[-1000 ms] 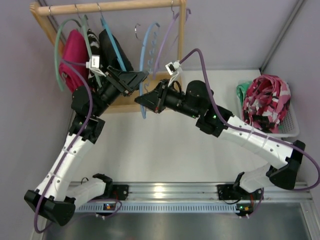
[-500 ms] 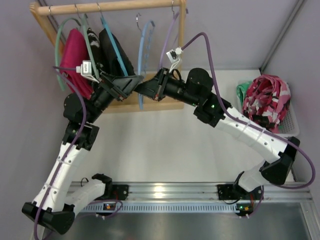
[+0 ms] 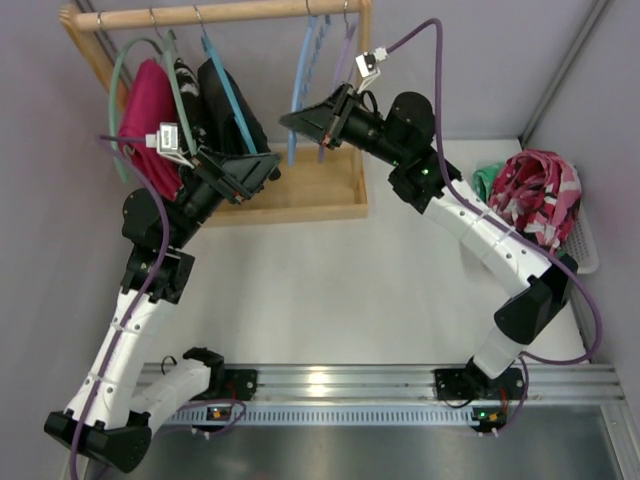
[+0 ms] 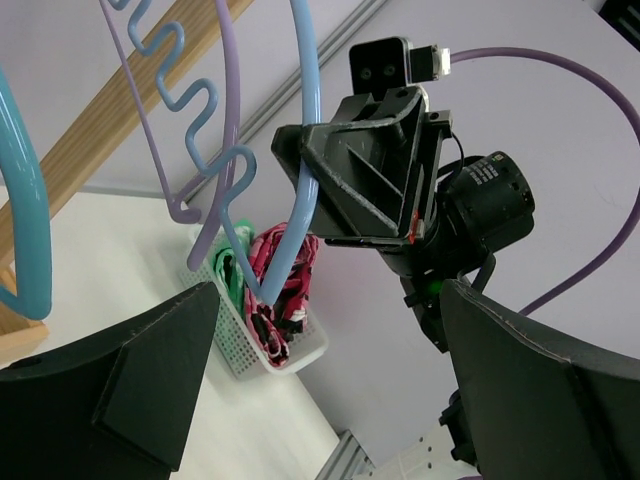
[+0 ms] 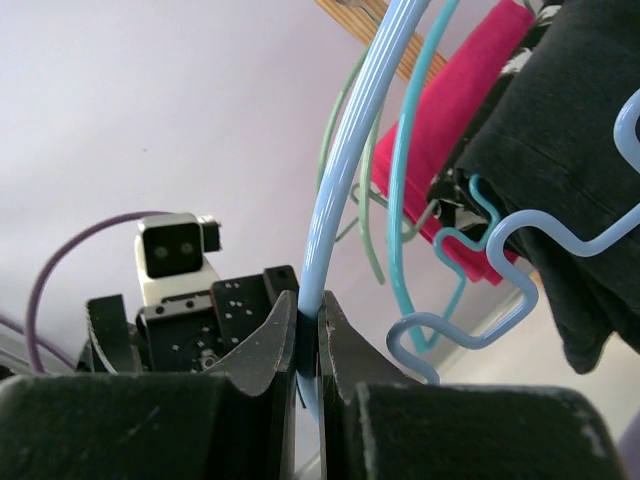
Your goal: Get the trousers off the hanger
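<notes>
The trousers (image 3: 535, 195), pink-red with white and black blotches, lie heaped in the white basket (image 3: 585, 250) at the right, also seen in the left wrist view as trousers (image 4: 285, 290). The light-blue hanger (image 3: 300, 90) is bare, its top up by the wooden rail (image 3: 220, 13). My right gripper (image 3: 290, 120) is shut on the hanger's arm (image 5: 345, 170), the jaws pinching it at the right gripper (image 5: 310, 345). My left gripper (image 3: 265, 168) stands open to the hanger's left, holding nothing; between its fingers, the left gripper (image 4: 330, 400), I see my right gripper holding the light-blue hanger, the lilac hanger, floor and basket.
On the rail hang a lilac hanger (image 3: 345, 60), teal-green hangers (image 3: 120, 110), a magenta garment (image 3: 145, 110) and a black garment (image 3: 230, 100). The rack's wooden base (image 3: 300, 195) sits under them. A green cloth (image 3: 485, 180) lies in the basket beside the trousers.
My right gripper has carried the light-blue hanger up and back to the rail. My left gripper has opened wide and drawn away to the left.
</notes>
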You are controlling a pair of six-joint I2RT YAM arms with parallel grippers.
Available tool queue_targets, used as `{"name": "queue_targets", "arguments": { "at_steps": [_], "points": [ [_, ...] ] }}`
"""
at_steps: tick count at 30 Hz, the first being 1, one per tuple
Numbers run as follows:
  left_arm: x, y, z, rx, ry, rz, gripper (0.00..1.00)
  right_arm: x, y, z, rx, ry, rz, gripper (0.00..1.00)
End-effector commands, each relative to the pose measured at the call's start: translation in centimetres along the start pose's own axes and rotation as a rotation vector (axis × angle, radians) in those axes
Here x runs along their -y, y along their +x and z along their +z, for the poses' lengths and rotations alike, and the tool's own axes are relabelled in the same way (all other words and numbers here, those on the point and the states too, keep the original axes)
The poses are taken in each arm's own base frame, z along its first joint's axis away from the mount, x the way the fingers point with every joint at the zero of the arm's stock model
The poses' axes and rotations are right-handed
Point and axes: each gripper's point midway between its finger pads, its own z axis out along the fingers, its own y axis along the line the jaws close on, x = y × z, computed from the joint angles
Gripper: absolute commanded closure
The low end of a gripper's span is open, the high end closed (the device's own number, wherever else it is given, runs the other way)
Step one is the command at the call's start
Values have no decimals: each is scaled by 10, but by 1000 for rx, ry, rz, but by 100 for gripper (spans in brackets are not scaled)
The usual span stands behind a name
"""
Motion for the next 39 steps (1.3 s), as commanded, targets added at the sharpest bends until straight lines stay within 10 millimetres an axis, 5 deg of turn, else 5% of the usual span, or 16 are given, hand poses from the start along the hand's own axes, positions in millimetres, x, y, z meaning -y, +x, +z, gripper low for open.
{"name": "queue_targets", "arguments": {
  "at_steps": [1,7,13,22,34,39],
  "points": [
    [6,-7,0,22,17,17,2,-50,-45,-4,112,-144,-53,100],
    [5,-7,-2,25,16,23,2,-25,-51,-4,140,-48,32,100],
    [2,-8,-2,30,5,11,2,-24,-54,-15,149,-20,58,100],
    [1,-11,1,34,2,7,2,12,-38,-27,121,65,104,100],
    [-3,-11,1,36,-10,-2,2,10,-60,-43,181,69,74,100],
    [-4,-12,2,37,-11,2,2,21,-51,-47,160,104,87,100]
  ]
}}
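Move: The right hand still grips the near arm of the emptied blue hanger. The rail spot beside the purple hanger's hook lies roughly 14 cm ahead, 8 cm to its right and 12 cm above. The purple hanger hangs about 10 cm ahead, 7 cm right and 5 cm above; the black trousers are some 8 cm ahead and 8 cm left, about level with it. From the left hand that rail spot is around 19 cm ahead, 12 cm right and 14 cm above. Forward by some 3 cm and steadily to the right, about 5 cm in all, the right hand carries the blue hanger along the rail towards the purple one. Partway across it sinks about 3 cm to lower the hook onto the rail, and turns clockwise a little under 10 degrees; the fingers keep their pinch. ##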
